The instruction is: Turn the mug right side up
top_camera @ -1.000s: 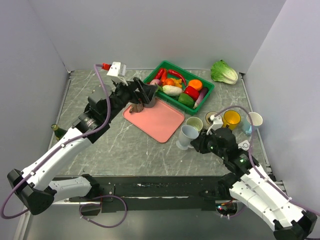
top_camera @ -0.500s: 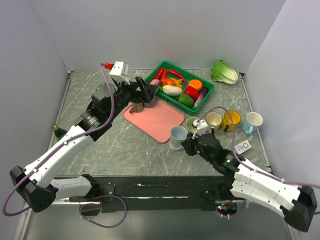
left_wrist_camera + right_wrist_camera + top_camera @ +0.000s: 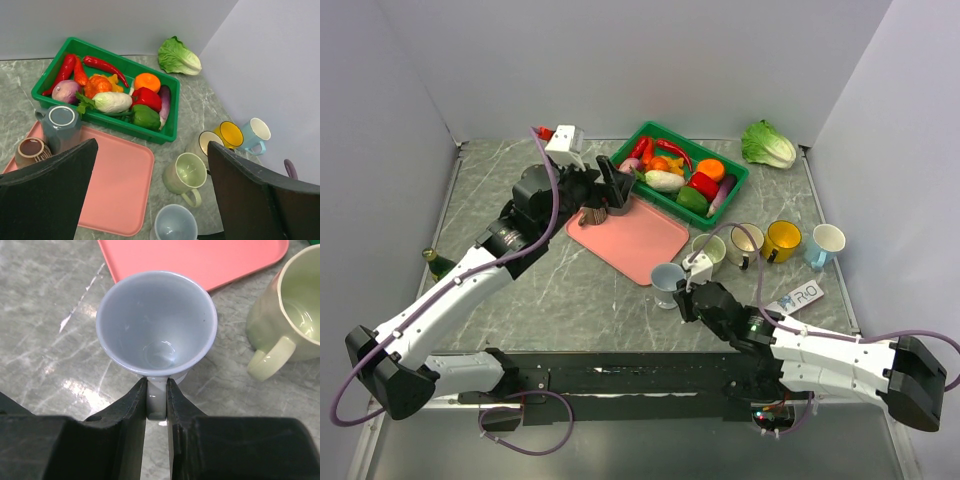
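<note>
A pale grey-blue mug [image 3: 667,280] [image 3: 156,322] [image 3: 175,223] stands mouth up on the marble table, just off the pink tray's near right corner. My right gripper [image 3: 682,298] [image 3: 156,402] is shut on the mug's handle, its two black fingers pressed flat against the handle's sides. High over the pink tray [image 3: 629,238], my left gripper [image 3: 611,186] [image 3: 150,192] stands open with nothing between its fingers. On that tray's far left corner a grey mug [image 3: 61,126] rests mouth down, next to a small brown striped cup [image 3: 31,151].
Right of the grey-blue mug stand a pale green mug [image 3: 709,250], a cream mug [image 3: 743,241], a yellow mug [image 3: 783,239] and a light blue mug [image 3: 826,243]. A green crate [image 3: 733,188] of vegetables sits behind the tray, a cabbage [image 3: 767,145] at the back right.
My right gripper has carried the grey-blue mug leftward and nearer, away from the row of mugs. The left arm came down slightly.
</note>
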Controlling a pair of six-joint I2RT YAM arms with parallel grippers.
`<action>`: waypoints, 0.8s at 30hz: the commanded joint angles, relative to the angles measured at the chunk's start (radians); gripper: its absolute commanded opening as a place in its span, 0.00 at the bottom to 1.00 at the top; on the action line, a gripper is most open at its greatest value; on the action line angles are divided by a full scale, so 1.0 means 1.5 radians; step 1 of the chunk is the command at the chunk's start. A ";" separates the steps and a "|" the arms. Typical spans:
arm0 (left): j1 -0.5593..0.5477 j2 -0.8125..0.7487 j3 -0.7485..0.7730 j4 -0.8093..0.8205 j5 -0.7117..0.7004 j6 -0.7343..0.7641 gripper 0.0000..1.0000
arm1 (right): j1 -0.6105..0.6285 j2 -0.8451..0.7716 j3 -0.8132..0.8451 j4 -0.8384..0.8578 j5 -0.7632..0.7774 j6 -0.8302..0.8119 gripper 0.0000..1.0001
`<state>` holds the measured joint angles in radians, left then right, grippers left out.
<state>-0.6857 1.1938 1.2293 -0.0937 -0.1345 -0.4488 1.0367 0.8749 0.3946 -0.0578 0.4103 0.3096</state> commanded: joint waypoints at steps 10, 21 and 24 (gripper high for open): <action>0.021 0.002 0.020 0.009 0.005 0.003 0.96 | 0.010 -0.029 -0.052 0.079 0.034 0.034 0.45; 0.051 -0.001 0.011 -0.009 0.012 -0.001 0.96 | 0.012 -0.111 -0.036 0.010 0.020 0.062 0.87; 0.054 0.000 0.003 -0.016 0.004 0.012 0.96 | 0.014 -0.143 -0.010 -0.014 0.032 0.079 1.00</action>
<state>-0.6140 1.1957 1.2293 -0.1032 -0.1287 -0.4488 1.0489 0.7124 0.3202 -0.0319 0.4255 0.3882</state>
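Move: The pale grey mug, mouth already up, hangs from its handle in the right fingers, its middle about 4 cm ahead, 3 cm left and 1 cm below the hand point, close over bare table. From the right hand, the green mug stands some 10 cm ahead and 6 cm right; the pink tray's middle is about 13 cm ahead, 12 cm left and 6 cm down. From the left hand, the grey mug is roughly 9 cm back, 13 cm right and 29 cm below. The grey mug is lowered by its handle about 1 cm onto the table by the right hand, whose fingers then open wide and let go of the handle. The right hand rises off it by some 3 cm, its left side rolling up about 10 degrees. The left hand, open and empty, drifts some 3 cm left and forward, away from that mug. ##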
